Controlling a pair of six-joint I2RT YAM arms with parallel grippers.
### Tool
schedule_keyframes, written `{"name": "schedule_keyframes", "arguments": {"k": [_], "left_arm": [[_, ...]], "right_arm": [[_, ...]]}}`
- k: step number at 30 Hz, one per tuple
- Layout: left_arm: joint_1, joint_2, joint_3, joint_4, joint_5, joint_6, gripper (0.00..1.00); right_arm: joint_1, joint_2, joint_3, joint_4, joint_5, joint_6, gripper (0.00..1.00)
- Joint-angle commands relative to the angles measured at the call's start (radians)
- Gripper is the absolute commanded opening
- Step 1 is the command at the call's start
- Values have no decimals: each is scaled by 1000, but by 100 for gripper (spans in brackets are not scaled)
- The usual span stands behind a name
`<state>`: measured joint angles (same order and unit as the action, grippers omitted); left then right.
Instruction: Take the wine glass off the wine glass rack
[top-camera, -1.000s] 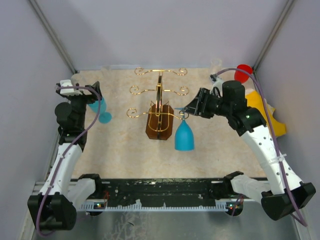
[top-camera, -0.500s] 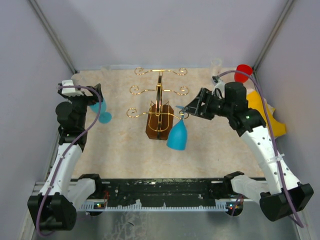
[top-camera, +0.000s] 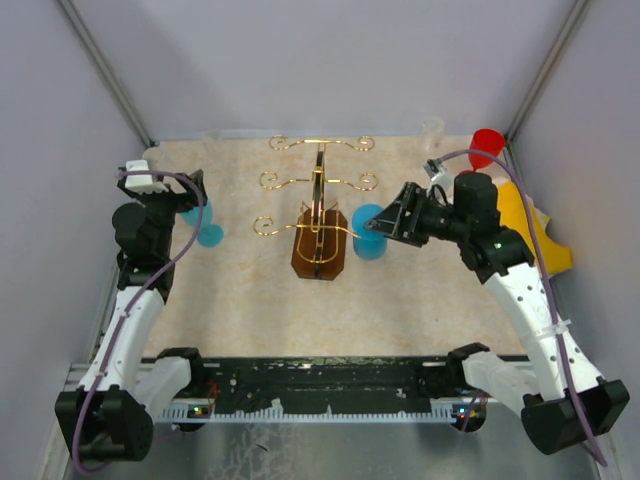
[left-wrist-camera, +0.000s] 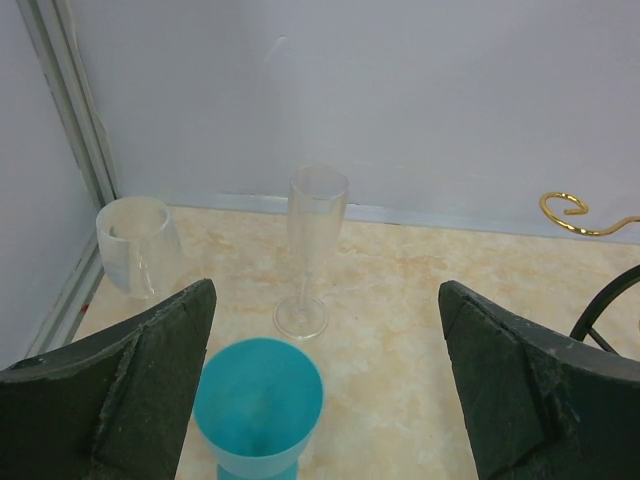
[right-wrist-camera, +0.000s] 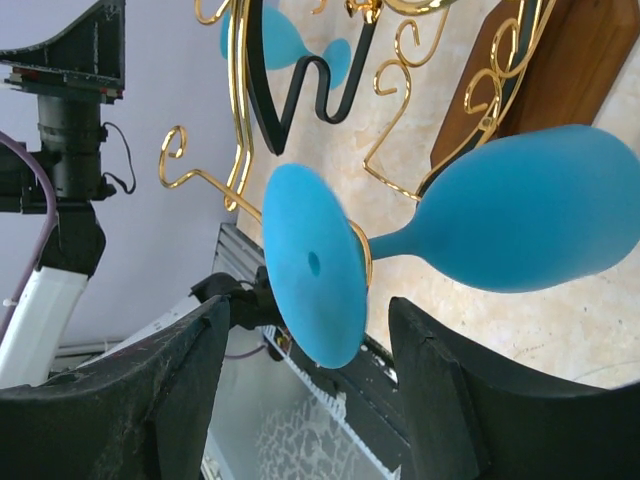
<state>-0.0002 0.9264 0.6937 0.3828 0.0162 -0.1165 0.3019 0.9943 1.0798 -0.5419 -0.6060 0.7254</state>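
The wine glass rack, gold wire on a brown wooden base, stands mid-table. A blue wine glass hangs by its stem in the curled loop of the lowest right arm. In the right wrist view its round foot lies between the fingers with a gap on each side, and its bowl points away. My right gripper is open around that foot. My left gripper is open at the far left, over a second blue glass standing on the table, untouched.
A clear flute and a clear tumbler stand near the back left wall. A red object and a yellow object sit by the right wall behind my right arm. The rack's upper loops reach toward the back.
My right gripper's jaws have widened. The hanging blue glass tilted left, then tipped with its foot toward my right gripper. The left arm has not moved.
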Motion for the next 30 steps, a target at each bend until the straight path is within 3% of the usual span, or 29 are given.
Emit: {"name": "schedule_keyframes", "arguments": {"k": [1,7,11,15,21,30], "left_arm": [[-4,-19,38,-4,16,-8,98],[-4,-21,50,-26,17,0,98],[-4,-20,56,-39,15,7,98],[-4,-18,62,-45,17,6,98],[-3,-13,68,-53,21,4,98],[-4,-11,75,-61,29,-6,98]], "right_arm": [[-19,-31,-17,55,-37,14,65],[-25,-14,-35,109,-30,32,62],[-27,5,-28,136,-35,35,53],[-34,28,-16,147,-44,32,37],[-40,51,0,145,-54,19,1],[-84,-7,0,114,-72,37,4]]}}
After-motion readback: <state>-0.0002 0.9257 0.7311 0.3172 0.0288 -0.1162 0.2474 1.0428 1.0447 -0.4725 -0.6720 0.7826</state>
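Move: The hanging blue wine glass's foot is just off the right fingertips, about 2 cm farther out, 3 cm left and 1 cm lower. The hook round its stem is some 2 cm out, 4 cm left and 3 cm below the hand; the bowl hangs about 11 cm down, 4 cm out and 3 cm left. The rack base is roughly 8 cm out, 12 cm left and 26 cm down. From the left hand, the foot lies around 35 cm right, 10 cm nearer and 3 cm lower. The right fingers pinch the near rim of the blue glass's foot, closing from about two-thirds open until practically shut on the thin disc. As they close, the hand eases forward onto the foot by some 1.5 cm and sinks about 1 cm, the wrist tipping only some 5 degrees, then holds there. ##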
